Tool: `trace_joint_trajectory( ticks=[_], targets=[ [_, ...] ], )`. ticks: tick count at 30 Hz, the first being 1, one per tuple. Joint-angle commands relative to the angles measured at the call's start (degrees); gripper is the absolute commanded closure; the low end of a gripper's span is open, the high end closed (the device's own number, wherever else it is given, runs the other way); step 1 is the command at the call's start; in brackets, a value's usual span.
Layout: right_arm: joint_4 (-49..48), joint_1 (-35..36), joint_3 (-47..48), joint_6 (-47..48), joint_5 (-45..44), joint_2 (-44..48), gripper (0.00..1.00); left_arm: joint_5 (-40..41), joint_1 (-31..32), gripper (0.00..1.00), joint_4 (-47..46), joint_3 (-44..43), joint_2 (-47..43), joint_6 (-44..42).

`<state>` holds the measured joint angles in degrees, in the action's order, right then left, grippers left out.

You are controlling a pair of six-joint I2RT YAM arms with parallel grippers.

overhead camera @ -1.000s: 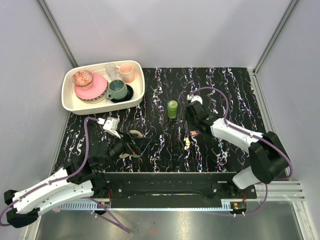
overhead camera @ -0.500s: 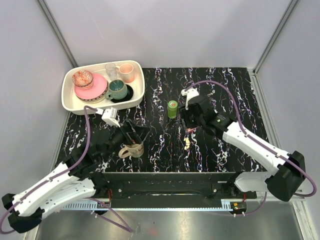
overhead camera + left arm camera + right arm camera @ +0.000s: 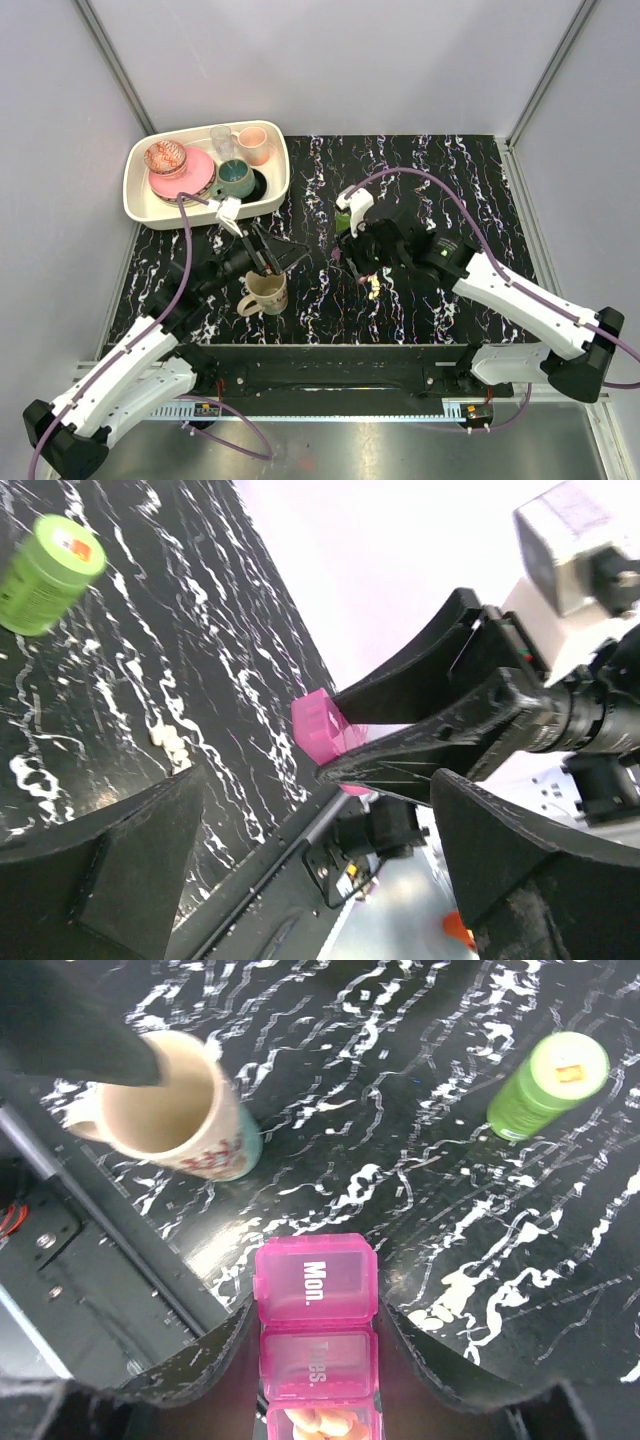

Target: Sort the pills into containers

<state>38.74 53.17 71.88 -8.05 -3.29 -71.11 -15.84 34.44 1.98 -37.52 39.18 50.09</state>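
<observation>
The magenta pill box (image 3: 316, 1345) is off the table, with my right gripper (image 3: 318, 1360) shut on its long sides. Its "Mon." and "Tues." lids are closed, and one compartment near the wrist shows cream pills (image 3: 322, 1425). A few loose pills (image 3: 445, 1305) lie on the black table just right of the box, also visible as pills (image 3: 373, 288) from above. The lime-green bottle (image 3: 548, 1085) stands upright farther off. My left gripper (image 3: 285, 258) is open, empty, and raised above a beige mug. Its wrist view shows the pill box (image 3: 325, 728), the bottle (image 3: 48, 575) and the pills (image 3: 168, 742).
A beige mug (image 3: 265, 292) stands upright near the table's front edge, left of the pill box. A cream tray (image 3: 135, 200) at the back left holds a pink plate, cups and a glass. The black base rail (image 3: 330, 365) runs along the near edge.
My right gripper has carried the pill box left, from beside the bottle toward the mug. My left gripper has moved farther from the near edge, and the mug now shows upright in front of it.
</observation>
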Motion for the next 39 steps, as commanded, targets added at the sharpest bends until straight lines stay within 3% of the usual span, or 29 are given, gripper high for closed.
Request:
trace_joint_trajectory(
  ticks=[1,14,29,39],
  targets=[
    [2.47,2.99,4.50,4.00,4.78,2.73,0.80,-9.82,-0.25,0.01,-11.64,2.36,1.16,5.28],
    [6.61,11.95,9.33,10.78,1.89,0.98,0.78,-13.25,-0.16,0.02,-17.45,5.96,0.29,13.28],
    [8.02,14.77,12.06,13.15,1.44,0.98,0.79,-14.84,4.85,0.22,-25.18,8.16,3.36,19.52],
    [10.21,16.27,13.73,14.73,-0.40,0.54,0.80,-16.33,5.99,0.37,-23.42,5.97,5.38,18.65]
  ],
)
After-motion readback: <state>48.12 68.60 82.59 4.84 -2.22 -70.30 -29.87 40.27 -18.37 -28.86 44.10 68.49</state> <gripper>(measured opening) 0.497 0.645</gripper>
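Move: The pink pill box, held in the right fingers with its Mon. end sticking out, lies about 10 cm to the left hand's right, level front to back and some 5 cm lower. The mug stands about 7 cm to the left hand's left, 6 cm farther out and 20 cm below. From the right hand, the left gripper is 11 cm to its left and 5 cm higher; loose pills lie 8 cm ahead, 5 cm right and 20 cm down, the green bottle 22 cm ahead and 18 cm down. A left fingertip comes right up to the pill box's Mon. end, seeming to touch the lid, as the hands meet. The right hand keeps its grip and brings the box back about 8 cm, up 5 and a little left, turning counter-clockwise. The left goes back and right about 5 cm each, turning some 20 degrees clockwise and rolling its left side down, its wide-open fingers closing by a third. ##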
